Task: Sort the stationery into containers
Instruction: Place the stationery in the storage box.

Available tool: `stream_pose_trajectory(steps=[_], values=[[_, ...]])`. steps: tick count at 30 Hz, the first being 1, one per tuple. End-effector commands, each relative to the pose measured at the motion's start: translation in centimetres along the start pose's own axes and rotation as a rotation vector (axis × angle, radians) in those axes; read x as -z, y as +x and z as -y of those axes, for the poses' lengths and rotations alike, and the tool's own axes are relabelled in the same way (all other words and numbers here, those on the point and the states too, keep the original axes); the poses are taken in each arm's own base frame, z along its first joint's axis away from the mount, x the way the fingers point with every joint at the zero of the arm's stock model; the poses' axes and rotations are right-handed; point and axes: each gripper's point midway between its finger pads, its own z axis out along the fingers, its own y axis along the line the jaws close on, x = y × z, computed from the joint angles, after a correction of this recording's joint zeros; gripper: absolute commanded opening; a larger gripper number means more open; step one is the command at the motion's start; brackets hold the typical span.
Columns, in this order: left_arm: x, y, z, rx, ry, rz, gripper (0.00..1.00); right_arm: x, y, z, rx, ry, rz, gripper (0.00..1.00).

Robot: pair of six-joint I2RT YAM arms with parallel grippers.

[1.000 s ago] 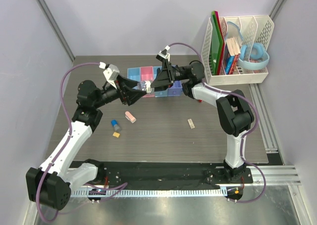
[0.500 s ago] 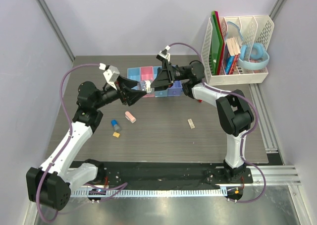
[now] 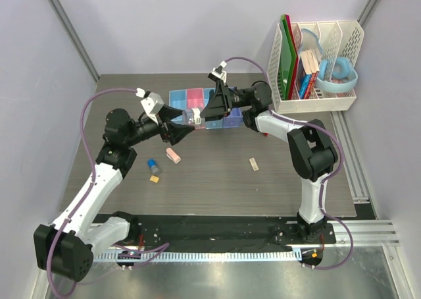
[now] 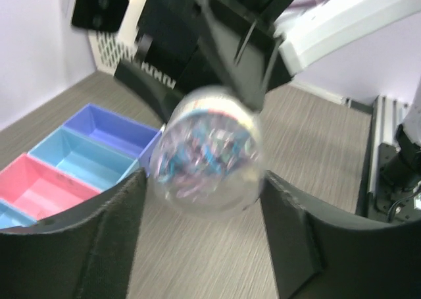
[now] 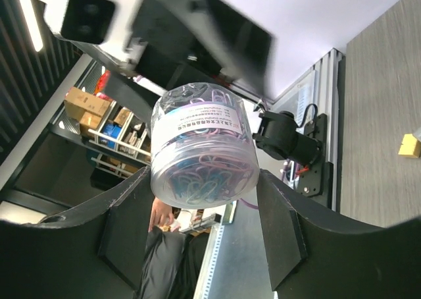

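Observation:
A clear round jar of coloured paper clips (image 3: 195, 116) hangs above the containers (image 3: 179, 99), a joined row of blue, pink and violet bins. My right gripper (image 5: 205, 180) is shut on the jar (image 5: 200, 147), one finger on each side. My left gripper (image 4: 200, 180) is open just to the jar's left, and the jar's near end sits between its fingertips without touching them. On the table lie a pink eraser (image 3: 173, 155), a blue-capped cylinder (image 3: 152, 164), a tiny yellow piece (image 3: 155, 178) and a beige eraser (image 3: 253, 164).
A tall white perforated rack (image 3: 342, 62) with books, green boards and a light-blue ring stands at the back right. Both arms meet over the bins (image 4: 72, 157). Walls close in on the left and behind.
My left gripper has opened a little. My right gripper has narrowed onto the jar and stayed in place.

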Motion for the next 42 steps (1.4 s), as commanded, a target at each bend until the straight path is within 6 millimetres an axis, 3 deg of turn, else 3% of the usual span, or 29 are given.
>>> stream_pose_trajectory(steps=[1, 4, 11, 15, 21, 30, 31, 32, 34, 35, 37, 42], values=[[0.6, 3.7, -1.6, 0.034, -0.072, -0.111, 0.82, -0.1, 0.9, -8.8, 0.452, -0.141, 0.012, 0.23], [0.7, 3.8, -1.6, 0.028, -0.076, -0.112, 0.99, -0.1, 1.0, -8.9, 0.457, -0.14, 0.01, 0.23], [1.1, 4.2, -2.0, 0.01, -0.101, -0.15, 1.0, 0.1, 1.0, -8.1, 0.473, -0.117, -0.015, 0.19], [1.9, 4.7, -2.3, -0.007, -0.141, -0.191, 1.0, 1.3, -0.5, -6.6, 0.45, -0.066, 0.017, 0.15], [3.0, 5.8, -3.4, -0.033, -0.225, -0.243, 1.0, 3.3, -2.9, -5.9, 0.488, -0.019, 0.091, 0.11], [3.7, 6.4, -4.7, -0.054, -0.3, -0.265, 1.0, 9.0, -8.0, -3.8, 0.465, 0.15, 0.269, 0.11], [3.8, 6.6, -4.8, -0.061, -0.305, -0.268, 1.0, 9.6, -8.7, -3.2, 0.562, 0.191, 0.276, 0.11], [3.9, 6.7, -4.9, -0.064, -0.31, -0.271, 1.0, 10.8, -9.4, -1.1, 0.443, 0.268, 0.31, 0.11], [4.0, 7.0, -5.0, -0.067, -0.32, -0.276, 1.0, 12.1, -11.2, -0.3, 0.517, 0.425, 0.34, 0.11], [4.1, 7.4, -5.0, -0.064, -0.321, -0.287, 1.0, 14.2, -11.0, 3.5, 0.541, 0.629, 0.312, 0.1], [4.3, 7.9, -5.2, -0.066, -0.329, -0.304, 1.0, 15.1, -11.8, 4.3, 0.575, 0.728, 0.311, 0.1], [5.3, 10.5, -6.4, -0.087, -0.385, -0.378, 1.0, 20.4, -12.4, 9.5, 0.531, 1.071, 0.297, 0.1]])
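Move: Both grippers still share the jar of paper clips. From the right hand, the storage box's purple compartment lies about 22 cm ahead, 11 cm right and 28 cm below; the adjoining blue one is level with it and 7 cm to its left, the blue-capped marker 9 cm to its right and 2 cm nearer. For the left hand, the small pink stapler is 4 cm ahead, 7 cm left, 30 cm below, and the purple compartment 23 cm ahead, 14 cm right. The left gripper opens fully and lets go of the jar, sinking about 9 cm and drawing some 5 cm left towards the stapler, while the right fingers keep their grip. The right hand first lifts 3 cm and eases back a little, then sweeps the jar quickly forward, nearly 20 cm net, and 11 cm right towards the purple compartment, turning clockwise some 40 degrees and tipping downward as it begins to sink. ##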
